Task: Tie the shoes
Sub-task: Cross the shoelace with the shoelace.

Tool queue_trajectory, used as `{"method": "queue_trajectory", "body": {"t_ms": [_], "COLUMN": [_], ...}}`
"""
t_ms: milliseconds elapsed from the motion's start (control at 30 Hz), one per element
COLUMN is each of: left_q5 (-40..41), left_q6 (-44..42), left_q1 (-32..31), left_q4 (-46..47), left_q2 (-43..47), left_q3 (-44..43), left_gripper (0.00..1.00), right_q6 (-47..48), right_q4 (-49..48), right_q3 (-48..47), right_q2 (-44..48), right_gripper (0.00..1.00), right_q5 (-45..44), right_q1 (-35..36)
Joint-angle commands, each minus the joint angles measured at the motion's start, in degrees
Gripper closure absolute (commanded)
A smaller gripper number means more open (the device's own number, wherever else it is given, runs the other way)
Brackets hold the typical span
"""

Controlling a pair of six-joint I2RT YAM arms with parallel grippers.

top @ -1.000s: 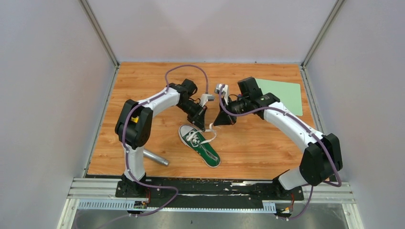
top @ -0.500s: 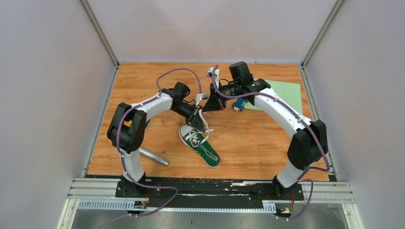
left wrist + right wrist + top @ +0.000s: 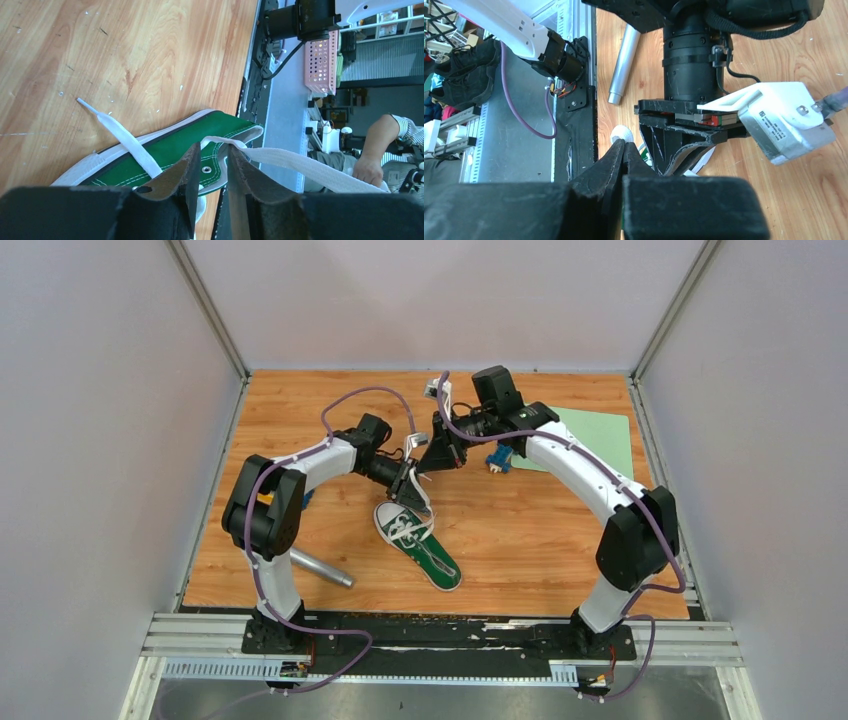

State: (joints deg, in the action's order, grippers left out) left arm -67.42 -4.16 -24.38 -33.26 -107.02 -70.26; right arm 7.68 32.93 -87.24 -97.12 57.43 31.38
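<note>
The green sneaker (image 3: 420,548) lies on the wooden table, its white toe cap toward the back. My left gripper (image 3: 410,483) hovers just behind the toe. Its jaws (image 3: 214,147) stand parted over the shoe's green side (image 3: 170,150). One white lace (image 3: 310,165) hangs over a fingertip and runs taut off to the right. A second lace (image 3: 125,140) lies slack across the shoe onto the wood. My right gripper (image 3: 428,462) sits close behind the left one with jaws (image 3: 624,142) pressed together, the toe cap (image 3: 622,134) beyond them. The taut lace leads toward it.
A metal cylinder (image 3: 320,570) lies on the table near the left arm's base. A pale green mat (image 3: 595,435) covers the back right corner, with a small blue object (image 3: 498,460) at its near edge. Grey walls enclose the table on three sides.
The left jaws were shut on a lace and have parted. The right gripper swung from the shoe's right side to the back, close behind the left gripper. The right arm shifted slightly left.
</note>
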Motion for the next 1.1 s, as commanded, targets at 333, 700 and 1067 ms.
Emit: {"method": "queue_trajectory", "body": {"t_ms": [333,700,1067], "left_q5": [10.5,8.7,6.1], "left_q6": [-1.3,1.8,14.2], "left_q1": [1.3,8.1,6.4], "left_q4": [-3.3,0.3,23.0], "left_q2": [5.7,16.3,24.7], "left_q3": [-0.2,7.3,17.7], "left_gripper": [0.58,0.44,0.29], "right_q6": [-4.0,-9.3,-13.7], "right_q4": [-3.5,-7.4,-8.6], "right_q3": [-3.8,-6.3,-7.9], "right_q2": [-2.6,-6.4,-9.1], "right_gripper": [1.0,1.0,1.0], "right_q5": [3.0,3.3,1.0], "right_q1": [0.5,1.7,1.8]}}
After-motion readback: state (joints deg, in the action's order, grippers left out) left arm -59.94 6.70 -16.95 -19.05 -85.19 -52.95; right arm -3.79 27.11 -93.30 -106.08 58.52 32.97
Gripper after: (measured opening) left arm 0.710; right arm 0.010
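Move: The left gripper is partly open above the shoe. The free lace lying across the shoe is about 2 cm back from it and 5 cm below; the shoe's middle is 6 cm back and 8 cm below. The right gripper, shut on the other lace's end, has the free lace roughly 5 cm back, 1 cm to its left and 17 cm below, and the left fingertips 3 cm back and 12 cm below. Leftward, after a slight dip, the left hand backs off some 5 cm, bowing forward by a couple of centimetres on the way and rising about 3 cm. Its fingers spread from a third open to about 70% and swing about 15 degrees counter-clockwise. The right hand keeps its pinch on the lace end and carries it above the left gripper, a few centimetres left and a little forward. ##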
